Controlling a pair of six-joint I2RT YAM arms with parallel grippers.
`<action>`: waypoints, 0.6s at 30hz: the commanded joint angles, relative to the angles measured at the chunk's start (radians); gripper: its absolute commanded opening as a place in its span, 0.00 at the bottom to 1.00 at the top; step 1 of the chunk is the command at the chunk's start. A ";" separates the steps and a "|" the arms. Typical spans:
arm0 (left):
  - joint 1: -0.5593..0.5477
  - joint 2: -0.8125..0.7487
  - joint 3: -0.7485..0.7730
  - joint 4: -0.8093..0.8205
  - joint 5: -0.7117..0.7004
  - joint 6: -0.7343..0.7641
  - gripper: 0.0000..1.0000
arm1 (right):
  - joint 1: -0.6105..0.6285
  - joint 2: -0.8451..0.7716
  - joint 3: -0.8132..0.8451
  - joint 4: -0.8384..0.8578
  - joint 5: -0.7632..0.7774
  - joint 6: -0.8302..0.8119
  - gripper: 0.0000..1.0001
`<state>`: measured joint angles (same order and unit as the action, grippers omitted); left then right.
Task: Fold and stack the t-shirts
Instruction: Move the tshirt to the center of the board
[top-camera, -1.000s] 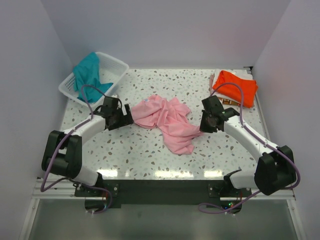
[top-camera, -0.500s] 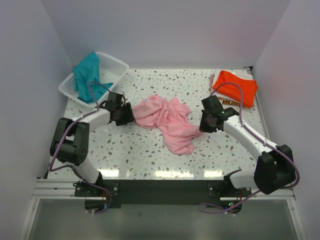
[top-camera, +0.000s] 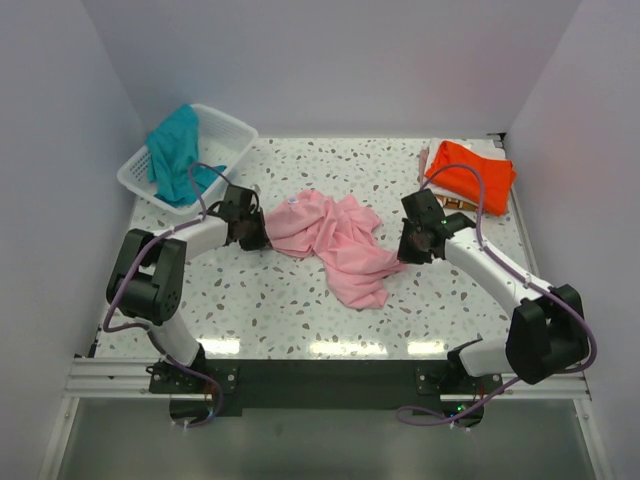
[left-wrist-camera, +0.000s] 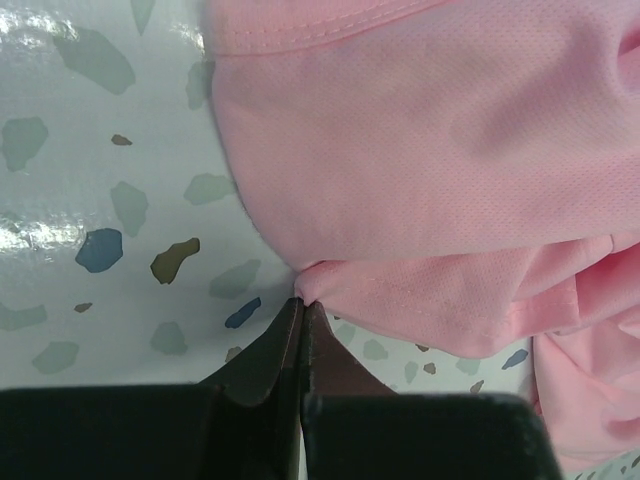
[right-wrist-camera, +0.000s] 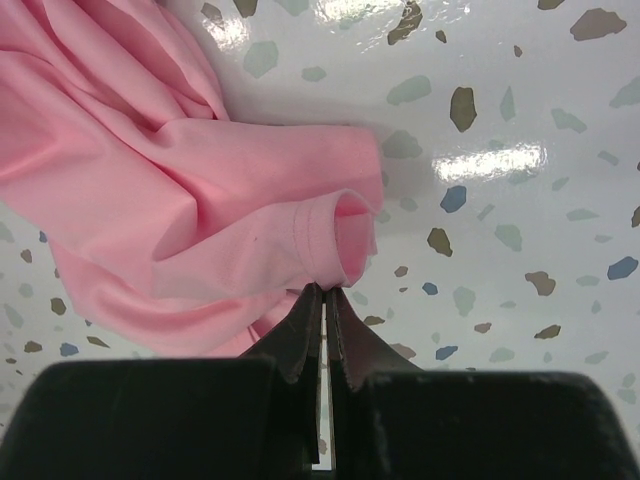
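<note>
A light pink t-shirt (top-camera: 330, 235) lies crumpled in the middle of the speckled table. My left gripper (top-camera: 258, 238) is shut on a fold at its left edge; in the left wrist view the fingertips (left-wrist-camera: 302, 300) pinch pink cloth (left-wrist-camera: 420, 180). My right gripper (top-camera: 405, 250) is shut on the shirt's right side, where its tips (right-wrist-camera: 325, 290) nip a sleeve hem (right-wrist-camera: 340, 240). A folded bright orange t-shirt (top-camera: 470, 170) rests at the back right. A teal t-shirt (top-camera: 175, 150) hangs out of the basket at the back left.
The white lattice basket (top-camera: 235, 128) stands at the back left corner. A small pinkish object (top-camera: 424, 157) lies beside the orange shirt. White walls close in the table on three sides. Both arm bases sit at the near edge.
My left gripper has moved right to the pink shirt's left edge and gone from open to shut on it. The right gripper has stayed shut on the sleeve, nearly still.
</note>
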<state>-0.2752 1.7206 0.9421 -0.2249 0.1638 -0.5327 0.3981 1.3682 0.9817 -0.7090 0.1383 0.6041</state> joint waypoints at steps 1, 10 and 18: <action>-0.001 -0.006 0.052 0.029 0.000 0.017 0.00 | -0.004 0.000 0.041 0.022 -0.003 0.019 0.00; 0.037 -0.087 0.332 -0.123 -0.059 0.060 0.00 | -0.015 0.037 0.313 -0.040 0.110 -0.093 0.00; 0.048 -0.142 0.777 -0.238 -0.138 0.062 0.00 | -0.024 0.140 0.837 -0.109 0.233 -0.231 0.00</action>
<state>-0.2352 1.6730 1.5913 -0.4274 0.0784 -0.4862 0.3790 1.5009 1.6253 -0.7830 0.2760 0.4561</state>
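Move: Both grippers already pinch edges of the pink t-shirt. Its crumpled middle lies over the board's centre, about 15 cm right of the left hand and 1 cm farther out, hardly below it; from the right hand that middle is about 15 cm to the left, 7 cm ahead and 8 cm lower. The basket stands some 24 cm ahead of the left hand and 21 cm to its left; the stack of folded shirts is about 23 cm ahead of the right hand and 18 cm to its right. Keeping both grippers shut on the pink t-shirt, the two arms hoist its pinched edges together, up and forward away from the board, starting gently and gathering speed: the left hand rises about 24 cm and goes some 12 cm forward, the right about 19 cm up and 11 cm forward. Neither hand drifts noticeably sideways, so their spacing stays much the same, while both wrists tip the fingers from steeply down to a more forward-pointing angle, by just under 30 degrees. ##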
